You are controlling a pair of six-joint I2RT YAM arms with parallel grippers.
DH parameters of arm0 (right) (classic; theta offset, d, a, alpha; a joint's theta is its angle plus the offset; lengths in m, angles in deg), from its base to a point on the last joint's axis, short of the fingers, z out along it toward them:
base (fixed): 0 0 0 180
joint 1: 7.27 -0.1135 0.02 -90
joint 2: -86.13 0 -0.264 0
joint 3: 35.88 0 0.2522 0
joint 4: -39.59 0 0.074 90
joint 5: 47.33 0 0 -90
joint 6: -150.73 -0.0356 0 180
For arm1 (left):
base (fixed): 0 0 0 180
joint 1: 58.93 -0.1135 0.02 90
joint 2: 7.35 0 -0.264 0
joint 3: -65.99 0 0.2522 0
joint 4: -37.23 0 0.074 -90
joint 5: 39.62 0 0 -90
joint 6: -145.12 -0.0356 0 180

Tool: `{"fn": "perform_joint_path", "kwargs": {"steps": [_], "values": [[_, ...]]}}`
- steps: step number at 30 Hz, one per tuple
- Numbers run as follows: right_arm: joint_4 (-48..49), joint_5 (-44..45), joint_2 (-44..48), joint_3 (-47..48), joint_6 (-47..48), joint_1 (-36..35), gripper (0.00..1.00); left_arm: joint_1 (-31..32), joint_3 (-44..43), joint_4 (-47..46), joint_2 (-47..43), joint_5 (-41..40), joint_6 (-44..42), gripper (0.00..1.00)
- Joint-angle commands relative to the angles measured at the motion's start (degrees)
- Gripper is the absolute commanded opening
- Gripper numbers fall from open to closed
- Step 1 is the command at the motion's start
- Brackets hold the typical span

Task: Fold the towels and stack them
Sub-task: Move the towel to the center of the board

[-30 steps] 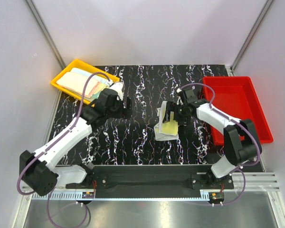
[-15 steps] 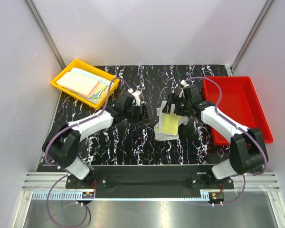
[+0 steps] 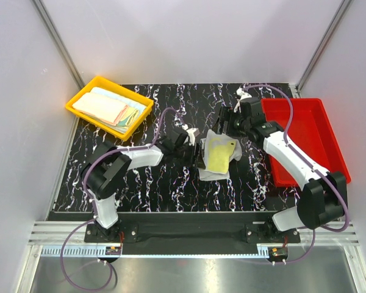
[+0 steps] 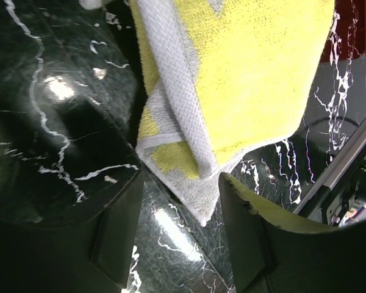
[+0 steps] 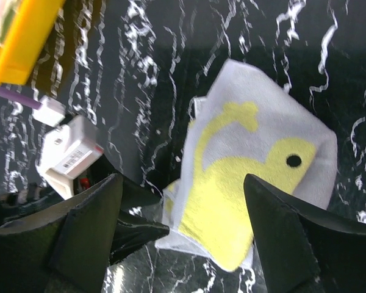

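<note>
One towel (image 3: pixel 218 155), grey-white with a yellow duck pattern, lies loosely folded at the middle of the black marbled table. My left gripper (image 3: pixel 194 146) sits low at its left edge, and in the left wrist view the towel (image 4: pixel 244 79) pokes a grey corner into the gap of the open left gripper (image 4: pixel 180 229) without being pinched. My right gripper (image 3: pixel 227 122) hovers open over the towel's far edge. In the right wrist view the towel (image 5: pixel 244 183) lies below the wide-open right gripper (image 5: pixel 183 207). Several folded towels (image 3: pixel 107 107) rest stacked in the yellow tray.
The yellow tray (image 3: pixel 82 93) stands at the far left corner of the table. A red tray (image 3: pixel 302 137) with nothing in it lies along the right side. Grey walls close in the table on three sides.
My left arm has swung from beside the yellow tray across to the towel's left edge, and its jaws have narrowed. My right gripper has drawn back from over the towel toward its far edge.
</note>
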Motion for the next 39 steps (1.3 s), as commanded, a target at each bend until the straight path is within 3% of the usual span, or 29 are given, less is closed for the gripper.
{"fn": "perform_joint_path", "kwargs": {"steps": [1, 8, 14, 17, 19, 23, 25, 30, 32, 35, 39], "values": [[-2.1, 1.9, 1.1, -1.4, 0.5, 0.2, 0.86, 1.0, -3.3, -5.4, 1.2, 2.1, 0.4, 0.57], [-4.0, 1.8, 0.9, -1.4, 0.5, 0.2, 0.86, 1.1, -5.0, -5.1, 3.6, 3.1, -0.3, 0.56], [-3.8, 2.5, 1.3, -2.0, 0.6, 0.2, 0.86, 1.5, -5.5, -5.7, 4.9, 4.5, 0.3, 0.47], [-3.4, 2.5, 0.7, -2.5, 0.3, 0.2, 0.86, 1.9, -5.8, -6.1, 5.4, 4.9, 0.5, 0.39], [-3.5, 2.3, 0.5, -2.5, 0.1, 0.2, 0.85, 2.0, -6.0, -6.4, 5.6, 5.4, 0.8, 0.22], [-4.1, 2.1, 0.3, -1.8, 0.4, 0.5, 0.82, 2.1, -6.9, -4.4, 4.2, 7.2, 1.0, 0.00], [-4.8, 1.0, -0.2, -0.3, 1.0, 0.9, 0.79, 2.1, -7.0, -2.6, 1.2, 7.5, -0.1, 0.00], [-7.7, -5.4, -5.9, 5.4, 5.0, 2.6, 0.70, 1.5, -8.3, 12.6, -6.3, 2.4, -6.0, 0.00], [-8.2, -7.1, -9.6, 8.8, 6.2, 2.7, 0.66, 0.8, -7.1, 17.0, -7.8, 0.8, -7.7, 0.04], [-8.3, -11.8, -15.9, 14.0, 9.5, 2.8, 0.61, -1.8, -4.0, 19.2, -9.1, 0.8, -9.4, 0.07], [-9.0, -16.9, -25.6, 21.4, 14.0, 2.8, 0.52, -6.2, -2.8, 21.1, -7.8, 0.5, -9.5, 0.02]]}}
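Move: The grey-and-yellow towel's middle lies about 6 cm to the left hand's right and 3 cm ahead, some 2 cm below; its left edge is right at that hand's open fingertips. The red box is centred roughly 35 cm right of this hand and 10 cm ahead, the yellow box some 30 cm to its left and 22 cm ahead. From the right hand, the towel's middle lies about 7 cm back, straight in line sideways, some 16 cm below. Rightwards and low over the table, the left hand edges about 3 cm into the towel's left edge, shuts its part-open fingers and pinches the fold there, then rises about 5 cm while drawing some 6 cm left. The right hand, empty, sinks about 3 cm, hovers, then heads forward some 6 cm, also left and slightly down, half closing and tipping its fingers down about 10 degrees. ##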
